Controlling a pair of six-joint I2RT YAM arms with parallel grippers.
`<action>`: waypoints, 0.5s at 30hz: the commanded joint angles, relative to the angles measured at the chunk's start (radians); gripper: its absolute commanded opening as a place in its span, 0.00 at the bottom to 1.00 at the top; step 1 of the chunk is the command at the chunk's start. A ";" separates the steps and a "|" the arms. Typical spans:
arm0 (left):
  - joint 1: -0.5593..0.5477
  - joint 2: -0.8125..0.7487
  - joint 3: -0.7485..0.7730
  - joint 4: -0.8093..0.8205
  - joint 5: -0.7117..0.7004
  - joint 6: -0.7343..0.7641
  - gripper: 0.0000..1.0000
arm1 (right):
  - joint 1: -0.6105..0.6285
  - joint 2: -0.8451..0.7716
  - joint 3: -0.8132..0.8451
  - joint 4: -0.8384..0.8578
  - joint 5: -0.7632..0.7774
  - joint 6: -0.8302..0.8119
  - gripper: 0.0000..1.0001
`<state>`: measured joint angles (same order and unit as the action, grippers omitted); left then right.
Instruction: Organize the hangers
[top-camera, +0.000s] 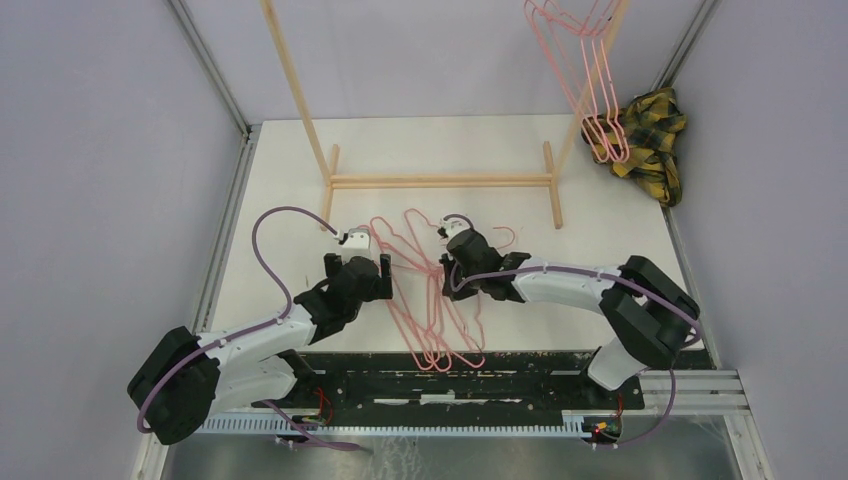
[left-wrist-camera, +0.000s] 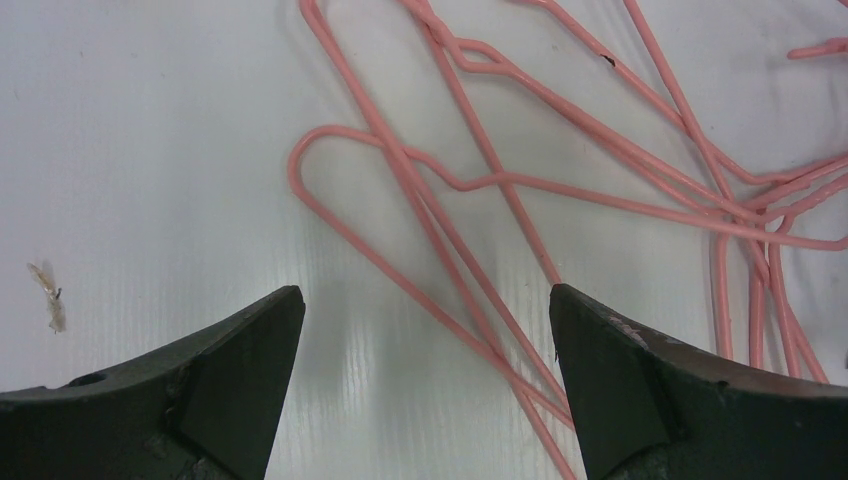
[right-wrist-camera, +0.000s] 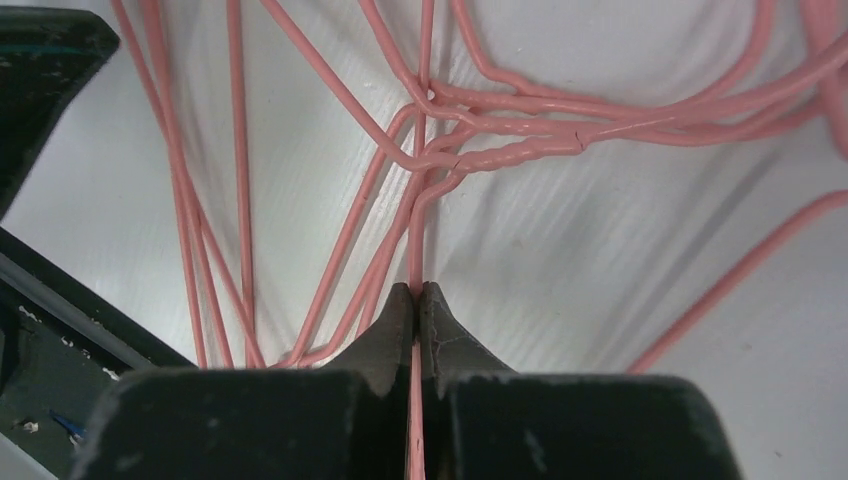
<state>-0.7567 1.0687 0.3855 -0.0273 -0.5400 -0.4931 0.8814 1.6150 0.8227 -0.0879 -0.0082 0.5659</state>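
Observation:
Several pink wire hangers (top-camera: 432, 305) lie tangled on the white table between my two arms. More hangers (top-camera: 590, 85) hang from the wooden rack's top right. My left gripper (top-camera: 360, 268) hovers wide open over the left side of the pile; its wrist view shows the fingertips (left-wrist-camera: 262, 330) straddling crossing wires (left-wrist-camera: 470, 290) without touching them. My right gripper (top-camera: 455, 268) is at the pile's upper middle. In its wrist view the gripper (right-wrist-camera: 416, 292) is shut on one thin hanger wire (right-wrist-camera: 418, 235), just below the twisted neck (right-wrist-camera: 510, 155).
A light wooden rack (top-camera: 440, 181) stands across the back of the table. A yellow-black plaid cloth (top-camera: 650, 140) lies at the back right by the wall. A dark rail (top-camera: 480, 375) carrying the arm bases runs along the near edge.

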 joint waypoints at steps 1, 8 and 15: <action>-0.001 -0.001 -0.007 0.053 -0.006 -0.025 0.99 | 0.002 -0.130 0.065 -0.091 0.130 -0.075 0.01; -0.001 -0.003 -0.006 0.052 -0.002 -0.022 0.99 | 0.000 -0.119 0.095 -0.117 0.203 -0.113 0.01; -0.001 -0.028 -0.016 0.045 -0.001 -0.028 0.99 | 0.001 -0.173 0.104 -0.097 0.230 -0.125 0.01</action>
<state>-0.7570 1.0668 0.3763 -0.0223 -0.5392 -0.4931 0.8818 1.4998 0.8845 -0.2131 0.1780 0.4660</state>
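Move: The right hand, shut on a hanger's side wire close to its neck, has the rack's foot bar about 20 cm ahead, centred almost straight in front and near its own level; the rail itself is out of sight. The bunched hanger necks lie 3 cm ahead and 2 cm to the left, and a loose hanger's hook some 9 cm ahead and 11 cm to the right. From the left hand, that foot bar is about 18 cm ahead, 16 cm to the right and 6 cm lower. Up off the pile, fast at first, the right hand carries the pinched hanger wire some 4–5 cm higher while easing about 3 cm forward, towards the rack, and 2 cm to the right. The climb then levels off into a slow forward-right drift. The fingers stay shut on the wire as the wrist tips them up by roughly 10 degrees. ##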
